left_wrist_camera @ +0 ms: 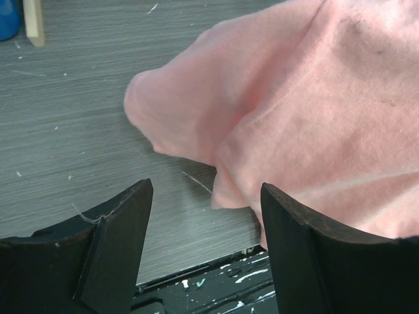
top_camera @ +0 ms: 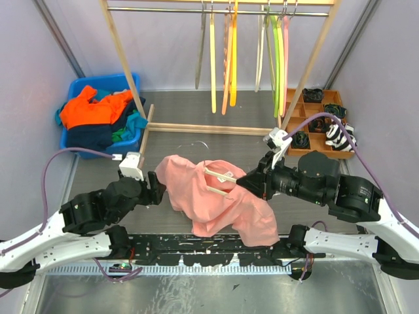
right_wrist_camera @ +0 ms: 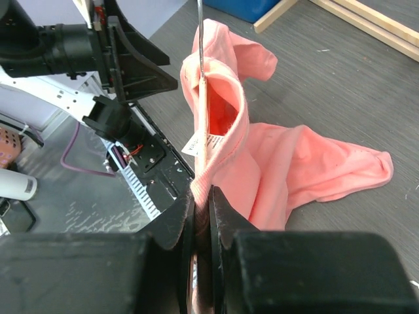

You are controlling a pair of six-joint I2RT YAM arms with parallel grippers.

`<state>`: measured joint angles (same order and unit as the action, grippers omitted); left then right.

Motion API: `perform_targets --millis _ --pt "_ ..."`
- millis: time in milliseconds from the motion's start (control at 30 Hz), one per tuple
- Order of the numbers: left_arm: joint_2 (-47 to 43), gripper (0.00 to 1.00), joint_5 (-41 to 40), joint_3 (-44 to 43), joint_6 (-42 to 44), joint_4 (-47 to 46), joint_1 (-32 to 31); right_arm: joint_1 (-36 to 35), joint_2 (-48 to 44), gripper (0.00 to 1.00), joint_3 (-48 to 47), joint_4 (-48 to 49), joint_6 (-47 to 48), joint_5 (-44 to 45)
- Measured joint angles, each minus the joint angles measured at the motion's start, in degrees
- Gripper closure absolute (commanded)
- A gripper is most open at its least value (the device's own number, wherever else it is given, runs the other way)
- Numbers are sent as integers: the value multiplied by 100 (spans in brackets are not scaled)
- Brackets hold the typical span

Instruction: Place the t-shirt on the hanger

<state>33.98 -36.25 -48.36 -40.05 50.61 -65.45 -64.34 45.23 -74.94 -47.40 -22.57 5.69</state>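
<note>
The salmon-pink t-shirt point(top_camera: 219, 206) hangs from my right gripper over the grey table between the arms. The cream hanger point(top_camera: 219, 175) is partly inside its neck opening, two pale bars showing. My right gripper point(top_camera: 242, 183) is shut on the ribbed collar. In the right wrist view the hanger's arm point(right_wrist_camera: 201, 124) runs down into that same grip point(right_wrist_camera: 201, 196), and its wire hook point(right_wrist_camera: 199, 33) points away. My left gripper point(top_camera: 160, 188) stands open at the shirt's left edge. In the left wrist view a fold of the t-shirt point(left_wrist_camera: 294, 98) hangs by the right finger, with nothing pinched between the fingers point(left_wrist_camera: 118, 242).
A blue bin point(top_camera: 75, 86) with orange and navy clothes sits at the back left. A wooden rack point(top_camera: 124, 59) carries yellow, orange, green and pink hangers point(top_camera: 232, 59). At the back right is a compartment tray point(top_camera: 293, 98) of socks. A black strip point(top_camera: 196, 248) runs along the near edge.
</note>
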Motion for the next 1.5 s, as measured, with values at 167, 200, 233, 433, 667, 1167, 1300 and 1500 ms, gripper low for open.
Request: perform_targets --millis 167,200,233,433,667,1167,1300,1500 --pt "74 25 90 37 199 -415 0 0 -66 99 -98 -37 -2 -105" --pt "76 25 92 35 238 -496 0 0 -81 99 -109 -46 0 -129" --pt "92 27 90 35 264 -568 0 0 -92 99 -120 -55 -2 -153" --pt "505 63 103 13 466 -905 0 0 -142 99 -136 -72 -7 -247" --pt "1104 100 -17 -487 485 -776 0 0 -225 99 -57 -24 -24 -273" --pt "1556 100 -1067 -2052 136 575 22 2 -286 99 175 87 -31 -413" --pt "1764 100 -1220 -2168 0 841 118 2 -271 99 205 105 -28 -470" --pt "1902 100 -1290 -2323 -133 1198 494 2 -284 99 232 105 -24 -584"
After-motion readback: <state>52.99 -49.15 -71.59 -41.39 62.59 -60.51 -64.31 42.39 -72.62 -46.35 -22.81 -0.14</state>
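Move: The t-shirt's left edge, hanging spread from the hanger, is about 3 cm ahead of the open left hand and 4 cm to its right, roughly level. The hanger's middle lies some 20 cm right, 4 cm ahead and about 6 cm above; the rack foot is around 24 cm ahead, 9 cm left and 20 cm below. From the right hand, still holding the hanger, the shirt's left edge is about 27 cm left, level fore-and-aft and 7 cm below. Left fingers reach 4 cm right, pinch the t-shirt's left edge, then lift about 6 cm and pull left. ##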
